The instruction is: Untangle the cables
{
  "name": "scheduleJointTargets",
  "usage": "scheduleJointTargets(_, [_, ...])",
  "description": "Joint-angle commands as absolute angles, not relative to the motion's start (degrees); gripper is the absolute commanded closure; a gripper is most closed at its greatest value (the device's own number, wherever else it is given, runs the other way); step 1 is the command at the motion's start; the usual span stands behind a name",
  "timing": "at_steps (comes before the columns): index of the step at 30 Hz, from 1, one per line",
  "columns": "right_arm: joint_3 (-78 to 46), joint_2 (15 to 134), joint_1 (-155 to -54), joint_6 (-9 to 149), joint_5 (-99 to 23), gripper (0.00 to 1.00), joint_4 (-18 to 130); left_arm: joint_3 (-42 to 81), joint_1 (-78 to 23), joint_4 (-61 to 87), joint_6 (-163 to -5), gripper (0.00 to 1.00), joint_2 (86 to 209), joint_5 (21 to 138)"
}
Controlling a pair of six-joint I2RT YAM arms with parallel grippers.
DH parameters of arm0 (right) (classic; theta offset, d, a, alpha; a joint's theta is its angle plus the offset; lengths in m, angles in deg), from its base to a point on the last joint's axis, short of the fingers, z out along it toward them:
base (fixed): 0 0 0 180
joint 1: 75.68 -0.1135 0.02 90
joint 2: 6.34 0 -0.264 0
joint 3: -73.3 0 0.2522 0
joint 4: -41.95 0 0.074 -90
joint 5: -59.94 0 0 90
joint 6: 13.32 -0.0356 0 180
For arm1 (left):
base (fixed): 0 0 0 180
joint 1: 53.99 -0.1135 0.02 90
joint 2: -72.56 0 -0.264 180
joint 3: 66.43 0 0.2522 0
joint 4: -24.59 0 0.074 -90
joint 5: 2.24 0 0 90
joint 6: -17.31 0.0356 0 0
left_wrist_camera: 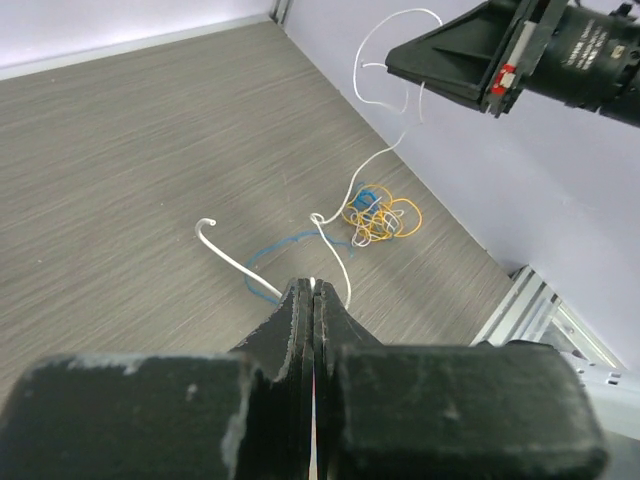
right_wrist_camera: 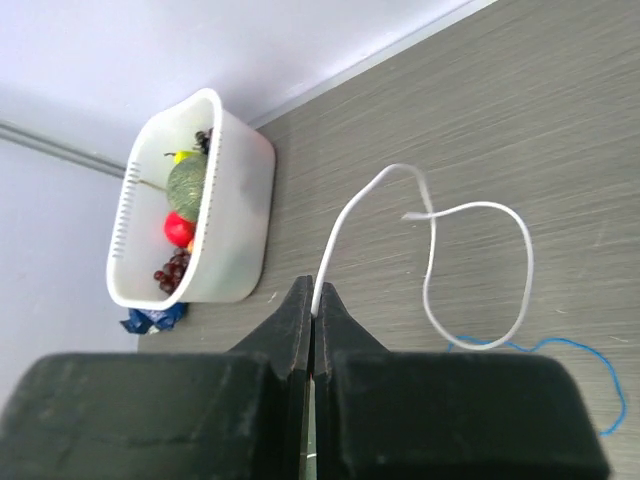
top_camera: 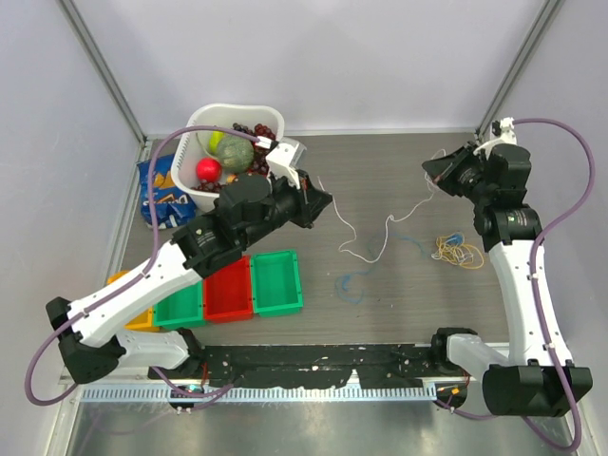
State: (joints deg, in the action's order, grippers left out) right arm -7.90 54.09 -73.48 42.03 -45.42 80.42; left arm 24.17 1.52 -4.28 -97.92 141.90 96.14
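A thin white cable (top_camera: 388, 226) sags across the table between my two grippers. My left gripper (top_camera: 328, 201) is shut on it, and a white strand shows between the closed jaws in the left wrist view (left_wrist_camera: 314, 285). My right gripper (top_camera: 427, 173) is raised at the far right and shut on the white cable (right_wrist_camera: 345, 220), which curls into a loop below it. A blue cable (top_camera: 351, 285) lies loose on the table under the white one. A yellow-orange tangle (top_camera: 459, 251) with some white and blue in it (left_wrist_camera: 380, 215) lies near the right arm.
A white basket (top_camera: 204, 128) with fruit stands at the back left, next to a blue snack bag (top_camera: 157, 195). Green (top_camera: 277, 282) and red (top_camera: 228, 290) bins sit in front of the left arm. The enclosure walls stand close on both sides.
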Motion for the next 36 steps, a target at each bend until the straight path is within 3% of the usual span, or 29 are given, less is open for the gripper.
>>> scheduleJointTargets(1, [-6.8, 54.7, -75.7, 41.3, -52.1, 0.99, 76.1, 25.2, 0.9, -1.9, -97.6, 1.00, 142.6, 95.6])
scheduleJointTargets(4, [-5.2, 56.8, -83.2, 46.5, -56.1, 0.99, 76.4, 25.1, 0.4, -2.6, -98.0, 1.00, 142.4, 93.1])
scheduleJointTargets(10, [-0.7, 55.6, -104.6, 48.0, -52.0, 0.99, 70.0, 20.6, 0.2, -7.0, -97.9, 1.00, 136.5, 96.2])
scheduleJointTargets(21, [-7.7, 63.2, -126.8, 50.5, -47.0, 0.99, 61.1, 18.4, 0.2, -20.0, -98.3, 1.00, 123.8, 105.0])
scheduleJointTargets(27, [-10.2, 65.6, -133.1, 52.5, -38.0, 0.99, 61.6, 12.2, 0.2, -20.7, -100.7, 1.00, 120.2, 107.4])
scheduleJointTargets(36, [-10.9, 61.8, -133.6, 51.8, -37.9, 0.99, 57.6, 6.8, 0.2, -19.8, -102.1, 1.00, 115.6, 114.0])
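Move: Each gripper already holds part of the white cable, which sags between them. The right-hand green tray lies about 33 cm left of the right hand, 16 cm back and 31 cm below. The left gripper is roughly 22 cm left of the right one, 10 cm nearer the base and some 5 cm higher; the yellow-blue bundle is 14 cm right, 8 cm back. From the left hand that tray is 11 cm left, 6 cm back, well below, with the red tray 24 cm left, 7 cm back. Keeping its pinch on the white cable, the right hand sweeps fast some 32 cm left and about 16 cm back, over to above the green tray and close beside the left gripper, turning roughly 55 degrees counter-clockwise. The left hand keeps hold too and gives way to the left by about 13 cm, with a little back, then sinks, ending some 8 cm lower. Both grippers stay shut. ##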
